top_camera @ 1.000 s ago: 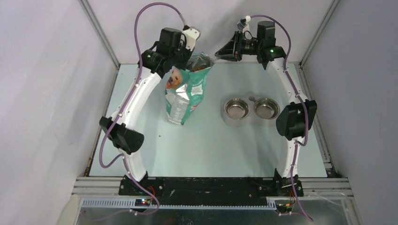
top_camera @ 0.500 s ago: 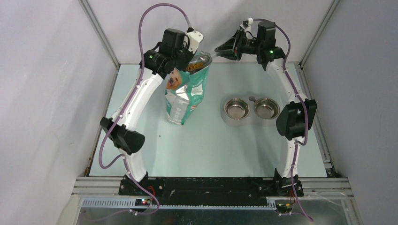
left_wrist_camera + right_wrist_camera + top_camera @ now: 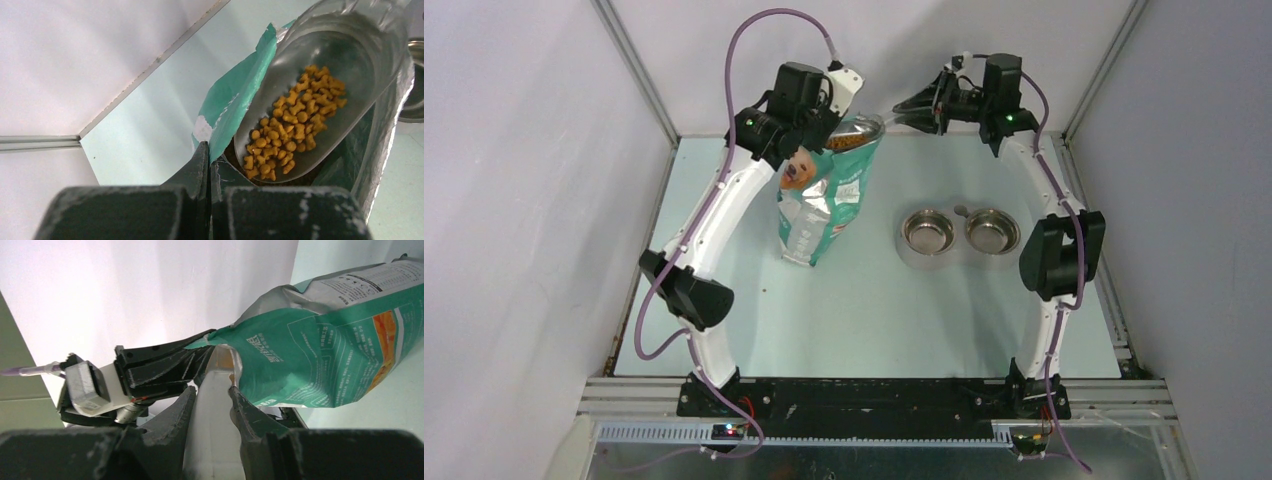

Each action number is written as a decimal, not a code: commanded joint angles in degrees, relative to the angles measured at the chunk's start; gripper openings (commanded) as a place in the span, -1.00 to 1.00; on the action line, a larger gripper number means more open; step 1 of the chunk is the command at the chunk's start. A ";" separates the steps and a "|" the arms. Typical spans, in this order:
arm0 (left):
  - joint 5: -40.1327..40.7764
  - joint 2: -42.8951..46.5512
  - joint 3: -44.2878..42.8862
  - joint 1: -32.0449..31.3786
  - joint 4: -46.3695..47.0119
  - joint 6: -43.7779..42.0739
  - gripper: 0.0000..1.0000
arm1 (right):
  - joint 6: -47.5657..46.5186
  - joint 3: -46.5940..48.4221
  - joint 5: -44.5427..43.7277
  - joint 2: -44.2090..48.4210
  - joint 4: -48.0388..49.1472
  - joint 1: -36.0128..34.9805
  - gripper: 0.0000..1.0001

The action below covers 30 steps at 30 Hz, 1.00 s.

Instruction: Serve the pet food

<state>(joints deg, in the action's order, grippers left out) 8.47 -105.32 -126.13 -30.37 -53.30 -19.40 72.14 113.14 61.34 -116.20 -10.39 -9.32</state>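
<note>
The pet food (image 3: 295, 125) lies as a small heap of brown kibble in the clear plastic scoop (image 3: 325, 65), which rests inside the mouth of the teal-green bag (image 3: 824, 200). More kibble (image 3: 846, 142) shows in the bag's open top. My left gripper (image 3: 209, 150) is shut on the bag's rim and holds the mouth open. My right gripper (image 3: 212, 395) is shut on the scoop's pale handle (image 3: 212, 420), just right of the bag (image 3: 325, 355). From above, the left gripper (image 3: 832, 120) and right gripper (image 3: 924, 105) face each other over the bag.
A double steel bowl stand (image 3: 959, 250) sits right of the bag, with its left bowl (image 3: 927, 232) and right bowl (image 3: 991, 230) holding nothing. A bowl's rim (image 3: 415, 85) shows past the bag. White walls close in behind and at both sides.
The right wrist has turned and moved slightly to the right, keeping the scoop's bowl in the bag's mouth. The left gripper has shifted slightly right with the rim.
</note>
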 commanded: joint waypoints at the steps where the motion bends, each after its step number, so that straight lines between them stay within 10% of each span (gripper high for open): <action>1: 3.25 2.18 -5.32 -0.28 5.73 -2.75 -1.00 | 4.66 0.48 -3.57 4.45 5.52 3.25 -1.00; 30: 8.50 1.43 -5.02 1.52 9.51 -4.07 -1.00 | 8.86 -13.97 -0.26 16.28 17.09 9.63 -1.00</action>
<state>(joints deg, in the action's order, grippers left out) 14.92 -106.74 -128.38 -29.23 -53.67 -21.26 78.91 101.01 59.59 -105.01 0.86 -0.80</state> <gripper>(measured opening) 0.005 0.298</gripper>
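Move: The right hand grips the loaded scoop by its handle. The bag mouth, with the scoop's head in it, lies about 9 cm to its left, 3 cm back and 5 cm below. The near bowl is roughly 17 cm back, 7 cm right and 31 cm down; the far bowl is 14 cm farther right of that one. From the left hand the bag mouth is some 6 cm right, level fore and aft and 3 cm lower, the near bowl about 14 cm back, 22 cm right and 30 cm down. Still gripping the handle, the right hand brings the scoop's head clear of the bag mouth: it travels about 7 cm right, rising some 4 cm in the first half and then going on level, while turning about 10 degrees clockwise. The left hand keeps its shut pinch on the bag's rim and eases roughly 3 cm left and slightly forward, drawing the rim away from the scoop. ##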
